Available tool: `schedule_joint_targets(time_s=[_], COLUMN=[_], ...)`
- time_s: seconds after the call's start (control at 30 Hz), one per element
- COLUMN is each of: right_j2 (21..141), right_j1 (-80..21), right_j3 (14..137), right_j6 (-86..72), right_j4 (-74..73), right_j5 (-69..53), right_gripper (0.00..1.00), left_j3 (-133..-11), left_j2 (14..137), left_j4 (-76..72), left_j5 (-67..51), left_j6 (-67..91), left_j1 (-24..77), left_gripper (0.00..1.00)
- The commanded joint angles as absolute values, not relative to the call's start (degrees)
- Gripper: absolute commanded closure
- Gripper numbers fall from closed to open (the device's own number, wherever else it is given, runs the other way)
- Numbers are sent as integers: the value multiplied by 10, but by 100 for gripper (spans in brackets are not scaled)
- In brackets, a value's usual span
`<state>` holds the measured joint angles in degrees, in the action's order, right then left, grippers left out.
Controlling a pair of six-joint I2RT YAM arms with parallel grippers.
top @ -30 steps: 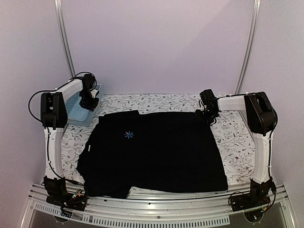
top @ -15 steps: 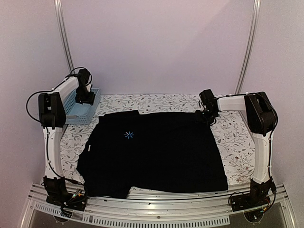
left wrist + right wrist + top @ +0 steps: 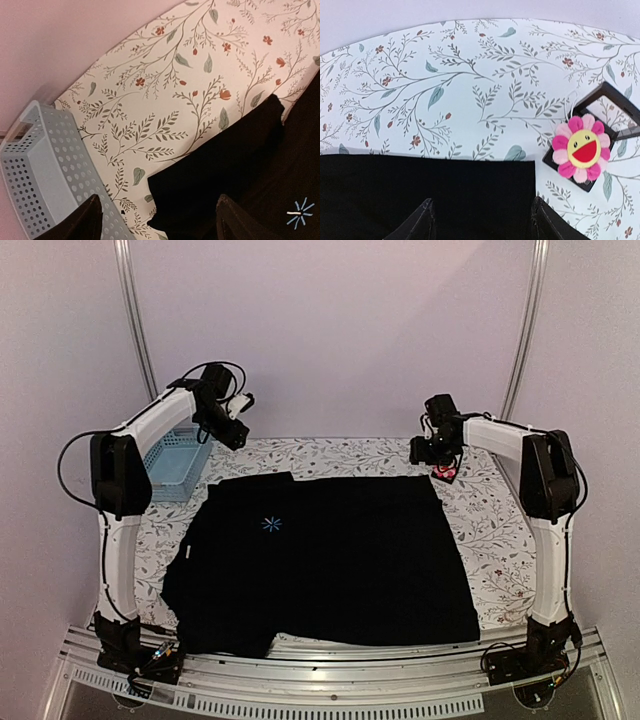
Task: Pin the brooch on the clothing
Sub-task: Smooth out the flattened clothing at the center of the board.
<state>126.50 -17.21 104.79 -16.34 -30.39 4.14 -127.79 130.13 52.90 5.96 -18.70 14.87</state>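
Note:
The black shirt [image 3: 330, 555] lies flat on the flowered table, its blue star emblem [image 3: 271, 524] on the chest. The pink flower brooch [image 3: 581, 148], with a yellow smiling centre, rests on a small black stand [image 3: 603, 119] just past the shirt's far right corner; in the top view it shows as a small pink spot [image 3: 446, 473]. My right gripper [image 3: 432, 452] hovers open above that corner [image 3: 522, 172], left of the brooch. My left gripper [image 3: 240, 405] is raised and open above the sleeve [image 3: 220, 165] at the far left. The emblem also shows in the left wrist view [image 3: 299, 212].
A light-blue perforated basket [image 3: 178, 462] stands at the far left of the table, also in the left wrist view [image 3: 45, 180]. The pale back wall runs close behind both grippers.
My left arm has lifted out of the basket and swung right, above the table's back edge. My right gripper has risen off the shirt's corner, uncovering the brooch on its stand.

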Motion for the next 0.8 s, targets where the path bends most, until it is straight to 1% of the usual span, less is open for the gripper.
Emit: schedule_joint_targets(time_s=[0.0, 0.2, 0.37, 0.43, 0.47, 0.5, 0.53, 0.57, 0.6, 0.67, 0.7, 0.73, 0.77], right_j2=[1337, 1404, 1433, 1438, 1439, 1439, 1438, 1437, 1437, 1434, 1431, 1429, 1425], right_j1=[-168, -163, -163, -163, -163, -163, -163, -163, -163, -163, -163, -163, -163], right_j3=[1108, 1140, 1143, 1143, 1143, 1142, 1142, 1143, 1143, 1143, 1143, 1143, 1143], right_j6=[-123, -97, -87, -86, -86, -86, -86, -87, -86, -85, -85, -85, -85], right_j4=[-348, -370, -387, -392, -392, -392, -392, -392, -392, -393, -392, -391, -389], right_j5=[57, 45, 39, 33, 30, 25, 22, 17, 14, 7, 7, 6, 6], right_gripper=[36, 33, 34, 40, 45, 52, 57, 63, 68, 81, 87, 93, 98], left_j3=[-1335, -1338, -1304, -1286, -1283, -1282, -1283, -1283, -1283, -1284, -1284, -1284, -1283], left_j2=[1412, 1461, 1466, 1468, 1473, 1478, 1483, 1486, 1488, 1485, 1481, 1474, 1465], left_j4=[631, 640, 664, 663, 666, 674, 682, 689, 695, 703, 702, 696, 683], left_j5=[84, 105, 57, 53, 54, 54, 51, 46, 41, 27, 25, 28, 36], left_j6=[-204, -221, -234, -239, -241, -243, -245, -248, -248, -253, -253, -251, -249], left_j1=[120, 109, 105, 107, 107, 108, 109, 110, 111, 111, 112, 112, 112], left_gripper=[22, 19, 19, 19, 20, 23, 29, 37, 48, 73, 93, 100, 100])
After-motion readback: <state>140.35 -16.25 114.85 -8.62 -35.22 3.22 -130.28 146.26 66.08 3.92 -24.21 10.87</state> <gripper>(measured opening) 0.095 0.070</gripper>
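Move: The clothing lies spread below both grippers. Its far left corner is about 3 cm back, 6 cm left and 16 cm below the left hand; the blue basket is roughly 13 cm to that hand's left and level with it, the snowflake print some 16 cm back and 7 cm right. The far right corner is about 2 cm ahead, 1 cm right and 9 cm below the right hand, with the flower brooch 3 cm ahead and 6 cm right of that hand. The clothing's two far corners are taken at once. The left hand drops about 15 cm and shifts left, its fingers tipping nearly 30 degrees to point almost straight down, then eases back a few centimetres as they close on the cloth just inside the corner. The right hand noses slightly forward, sinks 8 cm, stays there and pinches the other corner shut. ##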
